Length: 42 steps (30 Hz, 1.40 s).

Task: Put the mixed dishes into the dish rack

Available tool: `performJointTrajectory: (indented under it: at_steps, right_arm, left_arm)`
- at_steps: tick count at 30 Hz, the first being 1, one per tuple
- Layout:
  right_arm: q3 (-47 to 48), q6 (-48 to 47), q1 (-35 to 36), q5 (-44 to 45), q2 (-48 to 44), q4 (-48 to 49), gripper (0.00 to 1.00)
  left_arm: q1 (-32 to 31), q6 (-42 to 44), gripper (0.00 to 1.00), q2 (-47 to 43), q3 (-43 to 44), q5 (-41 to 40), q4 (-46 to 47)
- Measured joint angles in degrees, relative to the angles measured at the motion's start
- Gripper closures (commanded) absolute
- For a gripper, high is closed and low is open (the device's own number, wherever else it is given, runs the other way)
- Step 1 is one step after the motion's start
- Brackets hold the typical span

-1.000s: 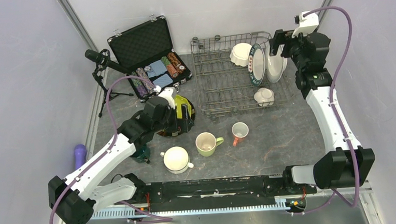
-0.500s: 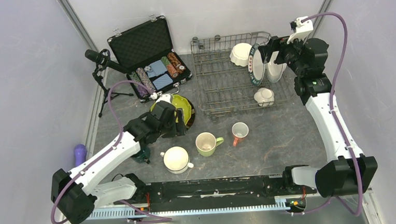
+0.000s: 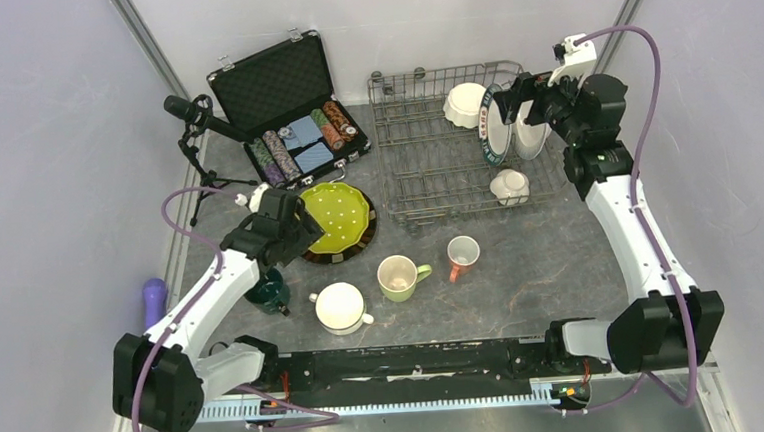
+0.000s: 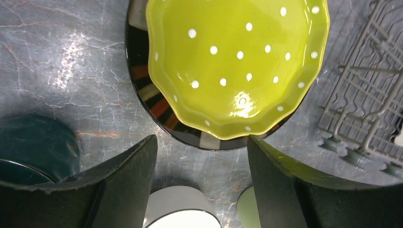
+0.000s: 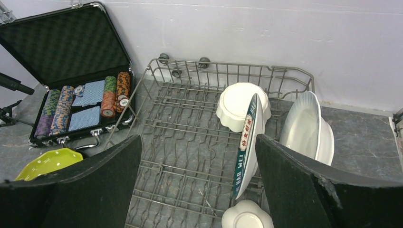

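Observation:
The lime-green dotted plate [image 3: 338,217] lies on a brown-rimmed plate [image 4: 152,95] left of the dish rack [image 3: 425,163]. My left gripper [image 4: 202,142] hovers open just off the near-left edge of these plates, holding nothing. On the table near it stand a dark-teal mug [image 3: 267,291], a white two-handled bowl [image 3: 341,307], a light-green mug [image 3: 399,276] and a salmon-pink mug [image 3: 462,254]. In the rack are a white bowl [image 5: 240,107], a teal-rimmed plate [image 5: 247,142], a white plate [image 5: 304,128] and a small white cup [image 3: 509,185]. My right gripper [image 5: 198,140] hangs open and empty above the rack's right end.
An open black case [image 3: 291,111] with poker chips sits at the back left beside the rack. A small microphone tripod [image 3: 198,137] stands left of the case. A purple object [image 3: 154,298] lies at the table's left edge.
My left arm drew back to the left off the lime-green plate, which now shows whole, and its jaws narrowed somewhat. My right gripper shifted slightly left above the rack.

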Motion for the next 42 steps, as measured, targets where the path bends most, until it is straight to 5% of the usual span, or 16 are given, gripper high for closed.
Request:
performJointTrajectory:
  at_steps: [33, 35, 41, 42]
  right_arm:
    - [-2.0, 0.0, 0.0, -1.0, 1.3, 3.8, 0.06]
    - [-2.0, 0.0, 0.0, -1.1, 1.6, 3.8, 0.07]
    - [-2.1, 0.0, 0.0, -1.1, 2.0, 3.8, 0.07]
    - [-2.2, 0.0, 0.0, -1.2, 2.0, 3.9, 0.08]
  left_arm:
    - [4.3, -13.0, 0.49, 12.6, -2.3, 0.4, 6.6]
    - [4.3, -13.4, 0.56, 13.0, -2.3, 0.7, 7.0]
    - [4.4, -15.3, 0.98, 13.2, -5.4, 2.1, 11.6]
    - [4.5, -15.4, 0.98, 13.2, -5.9, 2.8, 12.7]
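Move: Just ahead of the left hand lies the scalloped lime plate, its middle about 8 cm farther out, 6 cm to the right and 8 cm below, on top of a dark striped plate centred about 7 cm ahead and 6 cm right. The dark green mug stands some 7 cm back and 9 cm left, the white two-handled cup 11 cm back and 6 cm right. From the right hand the lime plate is roughly 38 cm left, 7 cm back and 33 cm lower. Sinking about 7 cm, with an early forward shift of some 2 cm, the left hand comes down onto the near-left edge of the lime plate. It turns about 15 degrees counter-clockwise on the way, while the fingers close slowly, then quickly at the end, to pinch the plate's rim between their tips. ##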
